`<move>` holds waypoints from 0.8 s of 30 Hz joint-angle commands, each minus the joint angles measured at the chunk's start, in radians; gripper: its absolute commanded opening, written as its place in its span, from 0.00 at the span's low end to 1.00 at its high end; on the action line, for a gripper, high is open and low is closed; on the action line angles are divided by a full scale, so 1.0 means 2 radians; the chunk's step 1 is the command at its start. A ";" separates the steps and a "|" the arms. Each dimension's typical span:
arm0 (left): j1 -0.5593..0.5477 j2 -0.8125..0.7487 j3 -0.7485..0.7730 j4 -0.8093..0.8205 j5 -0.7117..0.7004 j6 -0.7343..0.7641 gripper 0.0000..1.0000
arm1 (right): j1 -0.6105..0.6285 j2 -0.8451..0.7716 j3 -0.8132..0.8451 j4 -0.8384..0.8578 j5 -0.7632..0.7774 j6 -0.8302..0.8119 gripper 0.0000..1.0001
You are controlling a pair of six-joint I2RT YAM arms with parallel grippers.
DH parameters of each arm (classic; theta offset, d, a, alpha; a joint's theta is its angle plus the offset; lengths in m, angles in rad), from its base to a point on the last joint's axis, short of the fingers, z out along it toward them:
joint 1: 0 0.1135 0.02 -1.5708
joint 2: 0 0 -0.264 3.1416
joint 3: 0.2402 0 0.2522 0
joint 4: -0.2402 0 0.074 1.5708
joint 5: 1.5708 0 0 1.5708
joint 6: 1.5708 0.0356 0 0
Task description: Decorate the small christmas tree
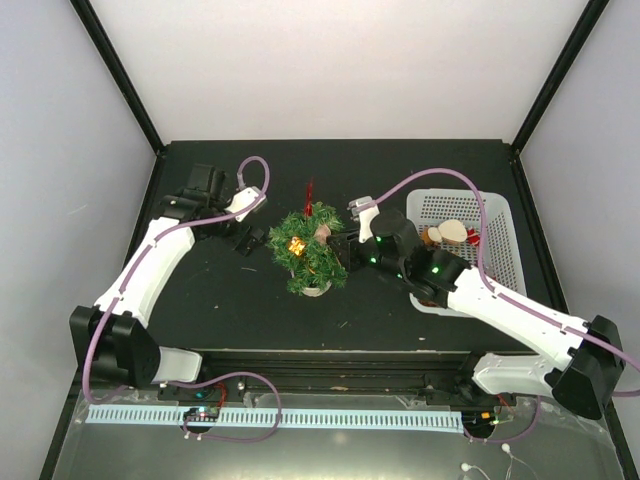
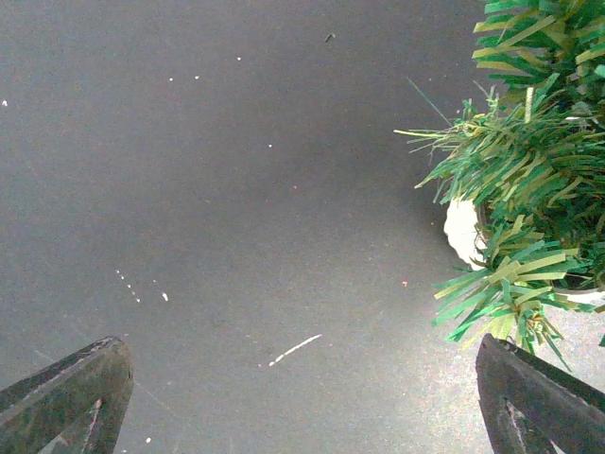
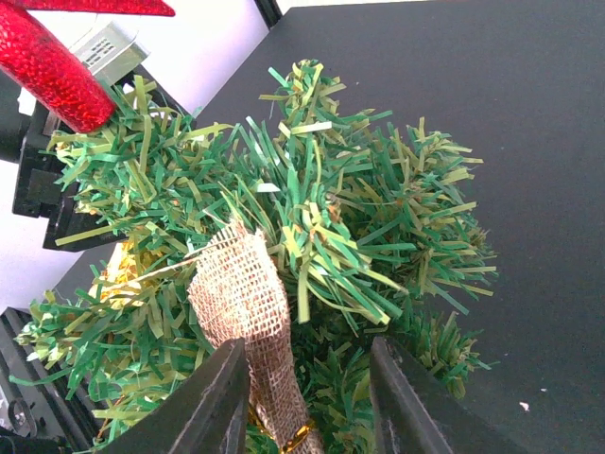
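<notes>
The small christmas tree (image 1: 308, 252) stands in its white pot (image 1: 316, 290) mid-table, with a red star (image 1: 311, 192) on top, a gold ornament (image 1: 296, 245) and a burlap bow (image 1: 323, 232) in its branches. My right gripper (image 1: 346, 250) is at the tree's right side, open. In the right wrist view the gripper (image 3: 307, 397) has its jaws apart around the burlap bow (image 3: 244, 303), which rests on the needles against the left finger (image 3: 203, 407). My left gripper (image 1: 250, 240) is open and empty just left of the tree (image 2: 534, 161); the pot (image 2: 463, 232) shows there too.
A white basket (image 1: 500, 215) at the right holds more ornaments (image 1: 447, 234). Black frame posts stand at the table's back corners. Bare black table (image 2: 236, 189) lies under the left gripper.
</notes>
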 commanded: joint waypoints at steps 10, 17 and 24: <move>0.007 -0.033 0.001 -0.024 -0.009 0.004 0.99 | 0.003 -0.033 0.010 -0.028 0.041 -0.018 0.43; 0.013 -0.067 -0.009 -0.037 -0.013 0.009 0.99 | 0.003 -0.052 0.000 -0.041 0.071 -0.027 0.54; 0.023 -0.105 -0.011 -0.053 0.000 0.008 0.99 | 0.002 -0.065 0.004 -0.057 0.095 -0.031 0.64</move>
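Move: The burlap ribbon lies across the side of the tree, its middle about 2 cm left of the right hand and 1 cm ahead at the same height; its tied tail runs between the parted fingers. The tree's middle is some 6 cm left, 1 cm back and 5 cm lower, with the gold present roughly 9 cm left and 1 cm back, level in height. From the left hand the ribbon is about 15 cm right, 2 cm back and 5 cm higher. The right fingers, already parted around the ribbon's tail, come clear of it as they open further, to nearly two thirds. That hand draws off to the right, away from the tree, about 3.5 cm, rising some 2 cm and turning slightly clockwise. The left hand stays wide open, lifting first and then also backing off leftward from the tree, about 4 cm overall. ##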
